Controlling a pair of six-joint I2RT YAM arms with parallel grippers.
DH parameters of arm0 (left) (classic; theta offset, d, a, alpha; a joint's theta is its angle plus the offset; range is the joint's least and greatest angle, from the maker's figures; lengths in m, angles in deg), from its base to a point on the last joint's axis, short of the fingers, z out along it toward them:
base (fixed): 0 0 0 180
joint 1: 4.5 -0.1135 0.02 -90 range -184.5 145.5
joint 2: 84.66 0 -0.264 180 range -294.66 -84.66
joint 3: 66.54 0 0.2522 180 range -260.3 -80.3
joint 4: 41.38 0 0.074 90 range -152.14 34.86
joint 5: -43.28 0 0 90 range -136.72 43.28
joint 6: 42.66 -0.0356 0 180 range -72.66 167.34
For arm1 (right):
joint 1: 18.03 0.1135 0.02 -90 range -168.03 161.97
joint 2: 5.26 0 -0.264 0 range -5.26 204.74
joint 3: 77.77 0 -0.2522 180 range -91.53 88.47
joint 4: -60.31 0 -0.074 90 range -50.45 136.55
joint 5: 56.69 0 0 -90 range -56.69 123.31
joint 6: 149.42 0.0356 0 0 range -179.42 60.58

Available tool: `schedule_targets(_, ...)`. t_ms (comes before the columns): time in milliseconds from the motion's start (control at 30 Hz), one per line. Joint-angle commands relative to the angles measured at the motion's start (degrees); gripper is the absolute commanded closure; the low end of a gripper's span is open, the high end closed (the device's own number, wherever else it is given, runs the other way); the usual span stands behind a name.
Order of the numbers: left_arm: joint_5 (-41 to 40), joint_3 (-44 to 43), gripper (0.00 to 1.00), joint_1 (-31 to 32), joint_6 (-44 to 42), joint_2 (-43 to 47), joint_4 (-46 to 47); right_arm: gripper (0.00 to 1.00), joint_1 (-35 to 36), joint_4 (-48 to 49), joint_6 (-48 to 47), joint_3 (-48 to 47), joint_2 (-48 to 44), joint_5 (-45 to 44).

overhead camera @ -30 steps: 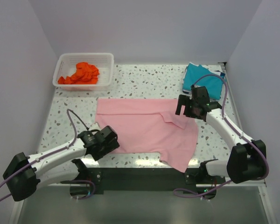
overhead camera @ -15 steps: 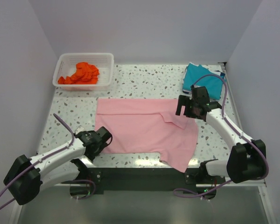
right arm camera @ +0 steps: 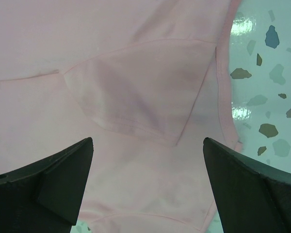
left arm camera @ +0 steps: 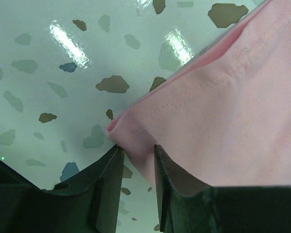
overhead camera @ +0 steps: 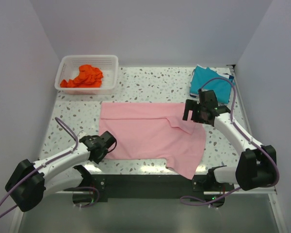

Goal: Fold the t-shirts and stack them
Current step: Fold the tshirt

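Note:
The light pink t-shirt (overhead camera: 150, 133) lies spread flat mid-table, one sleeve folded inward near its right edge. My left gripper (overhead camera: 106, 147) is at its near left corner, jaws shut on the hem corner (left arm camera: 136, 145). My right gripper (overhead camera: 196, 112) hovers open over the folded sleeve (right arm camera: 145, 87), holding nothing. The teal blue t-shirt (overhead camera: 211, 82) lies folded at the back right. The orange-red t-shirt (overhead camera: 83, 76) is bunched in the basket.
A white mesh basket (overhead camera: 87, 60) stands at the back left. White walls close in the left, back and right sides. The speckled table top (overhead camera: 150, 85) shows bare between the basket and the teal shirt.
My left gripper slid left and nearer, off the shirt's body to its near left corner, and closed on the hem. The right arm has not moved.

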Motion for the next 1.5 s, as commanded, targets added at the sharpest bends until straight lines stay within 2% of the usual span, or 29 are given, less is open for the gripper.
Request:
schedule_targets(0, -2.6, -0.6, 0.65, -0.4, 1.4, -0.3, -0.1, 0.01, -0.1, -0.4, -0.6, 0.0, -0.6, -0.9)
schedule_targets(33, -2.5, -0.6, 0.66, -0.4, 1.3, -0.3, 0.0, 0.01, -0.1, -0.4, -0.6, -0.1, -0.7, -0.7)
schedule_targets(133, -2.7, -0.7, 0.76, -0.4, 1.2, -1.0, 0.0, 0.01, -0.2, -0.9, -1.1, -0.1, -1.2, -0.8)
schedule_targets(167, -2.8, -0.8, 0.85, -0.4, 1.2, -1.3, 0.0, 0.01, -0.2, -1.0, -1.5, 0.0, -1.5, -0.7)
schedule_targets(267, -3.3, -0.8, 1.00, -0.5, 1.2, -1.4, 0.1, 0.01, -0.2, -1.6, -1.7, 0.4, -2.7, -0.4)
schedule_targets(467, -4.9, -0.5, 1.00, -1.4, 0.8, 1.0, 0.2, 0.01, 1.1, -3.5, -4.1, 2.5, -7.8, 4.3)
schedule_targets(533, -5.0, -0.3, 1.00, -1.8, 0.6, 1.6, 0.5, 0.01, 3.9, -5.3, -3.5, 2.5, -8.9, 2.3)
schedule_targets(567, -5.1, -0.2, 1.00, -1.9, 0.7, 2.0, 0.5, 0.01, 8.9, -7.5, -3.1, 2.1, -9.4, -0.2)
schedule_targets(700, -4.8, -0.2, 1.00, -2.0, -0.8, 2.3, 0.9, 0.01, 19.9, -13.8, 2.9, 2.6, -10.8, -7.2)
schedule_targets(900, -4.7, -0.2, 1.00, -2.0, -1.6, 2.7, 1.1, 0.01, 32.1, -22.7, 11.0, 7.6, -13.2, -5.4)
schedule_targets(1000, -4.1, -0.2, 1.00, -2.0, -2.2, 3.2, 1.3, 0.03, 41.1, -26.7, 15.8, 10.3, -13.0, -4.9)
schedule_targets(1067, -4.0, -0.1, 1.00, -2.0, -2.6, 3.1, 1.5, 0.04, 43.8, -28.9, 18.9, 10.9, -13.3, -4.7)
schedule_targets(1200, -3.7, -0.1, 1.00, -2.0, -2.5, 3.1, 1.4, 0.11, 48.1, -26.5, 20.5, 13.5, -13.6, -2.8)
schedule_targets(1333, -3.4, -0.1, 1.00, -2.1, -2.8, 3.0, 1.5, 0.19, 49.1, -17.9, 18.8, 17.0, -10.2, 1.8)
schedule_targets(1467, -3.0, 0.0, 1.00, -2.0, -2.9, 3.2, 1.6, 0.29, 49.1, -16.2, 18.9, 17.5, -6.1, 0.1)
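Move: The left fingers already straddle the pink t-shirt's near-left corner, which lies practically at the hand, maybe 1 cm ahead and 1 cm below. For the right hand, the near-right sleeve tip lies some 26 cm back, 5 cm left and 10 cm down; the sleeve's other corner is about 5 cm farther out and 12 cm left of that tip. The triangular flap lies almost straight below this hand, 1 cm ahead and 1 cm left. The left fingers shut from partly open and pinch the shirt's near-left corner, then ease about 1 cm forward and up and hold there. Meanwhile the right hand lifts slightly, swings left and sweeps about 25 cm back over the shirt, sinking some 8 cm towards the sleeve tip while it turns about 30 degrees counter-clockwise, tips straighter down and starts closing its wide-open fingers. ##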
